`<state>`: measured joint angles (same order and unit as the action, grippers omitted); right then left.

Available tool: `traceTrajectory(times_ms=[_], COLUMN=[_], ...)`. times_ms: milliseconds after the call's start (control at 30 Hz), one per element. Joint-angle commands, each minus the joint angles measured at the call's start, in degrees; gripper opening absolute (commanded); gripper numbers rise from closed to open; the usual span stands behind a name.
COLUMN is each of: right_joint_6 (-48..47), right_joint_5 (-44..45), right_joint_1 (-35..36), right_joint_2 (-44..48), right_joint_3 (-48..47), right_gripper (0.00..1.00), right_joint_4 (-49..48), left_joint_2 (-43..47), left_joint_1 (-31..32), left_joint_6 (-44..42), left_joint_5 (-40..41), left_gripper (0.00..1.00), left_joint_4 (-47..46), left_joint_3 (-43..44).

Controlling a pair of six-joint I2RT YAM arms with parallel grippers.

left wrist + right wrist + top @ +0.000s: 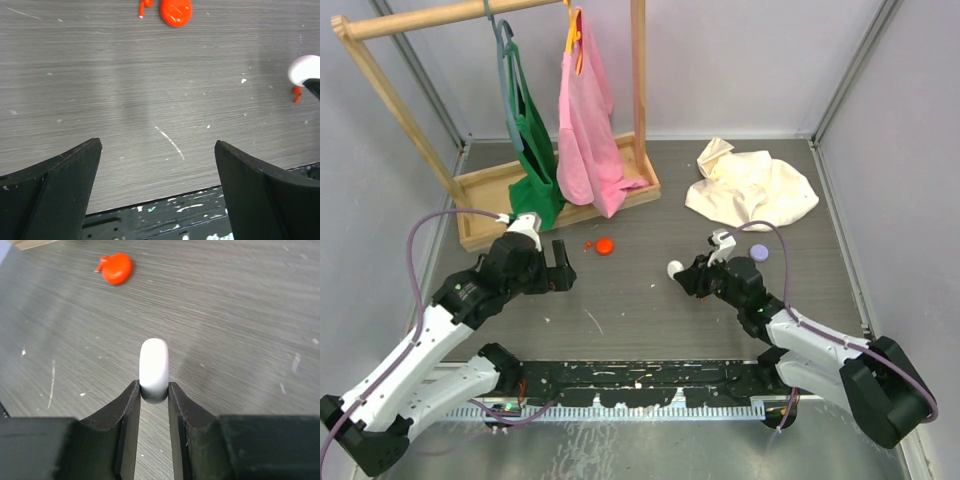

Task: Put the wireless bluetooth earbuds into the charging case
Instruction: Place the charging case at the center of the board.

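My right gripper [154,390] is shut on a white round charging case [154,365], held on edge just above the table; the same case [675,267] shows left of that gripper [686,272] in the top view. A small red earbud [297,93] lies under my right gripper. Farther back sits a red round case [605,245] with another red earbud [588,245] just off its left side. My left gripper [159,150] stands wide open over bare table, empty, short of the red case [175,11] and its earbud [145,7].
A wooden rack [560,190] with a green [532,150] and a pink garment [585,130] stands at the back left. A cream cloth [750,185] lies back right. A lilac round case [758,254] rests beside the right arm. A black rail [640,385] runs along the near edge.
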<state>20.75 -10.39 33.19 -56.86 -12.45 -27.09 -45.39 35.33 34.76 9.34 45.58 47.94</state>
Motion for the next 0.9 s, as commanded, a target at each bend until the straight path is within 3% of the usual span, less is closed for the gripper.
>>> traceTrajectory(times_ms=[0,133,433,633,800,867], right_joint_6=[6.8,10.9,18.7,22.1,24.2,25.2], right_joint_5=[4.0,4.7,3.7,4.9,4.9,5.6], right_joint_1=[-5.4,-12.2,-27.9,-33.7,-35.5,-35.6], right_joint_2=[1.9,3.4,-2.2,-5.8,-9.0,-9.3], right_joint_3=[-1.7,0.5,2.7,2.8,1.4,0.7], right_gripper=[0.06,0.07,0.09,0.14,0.26,0.40], right_joint_4=[6.3,6.6,2.1,-1.0,0.0,2.2], left_joint_2=[3.2,4.6,4.3,4.2,4.1,3.8], left_joint_1=[-0.3,-0.3,-1.3,-1.8,-2.3,-2.4], left_joint_6=[-5.5,-7.1,-7.6,-7.7,-8.6,-8.7], left_joint_5=[7.5,14.0,13.4,12.5,8.5,7.5], left_gripper=[0.98,0.98,0.98,0.98,0.98,0.98], left_joint_4=[8.9,5.9,6.5,6.1,4.8,4.8], left_joint_3=[4.9,2.7,2.4,2.7,2.1,2.1])
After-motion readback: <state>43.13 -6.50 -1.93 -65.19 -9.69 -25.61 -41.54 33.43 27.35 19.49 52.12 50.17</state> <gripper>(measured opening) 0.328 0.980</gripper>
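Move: About 24 cm to the right and 7 cm ahead of the right hand, which already holds the white case, lies the purple case, roughly 8 cm lower. The white cloth's middle is some 25 cm ahead and 22 cm to the right of this hand; a red earbud lies about 6 cm back and 7 cm to its right. From the left hand the purple case is some 53 cm to the right and 10 cm ahead. Carrying the white case off to the right, the right hand sweeps about 17 cm towards the purple case, working forward and sinking some 6 cm on the way, while it swings roughly 45 degrees clockwise and tips its fingers further down, grip kept. The left hand, empty and wide open, backs off about 5 cm to the left and rolls a little. ##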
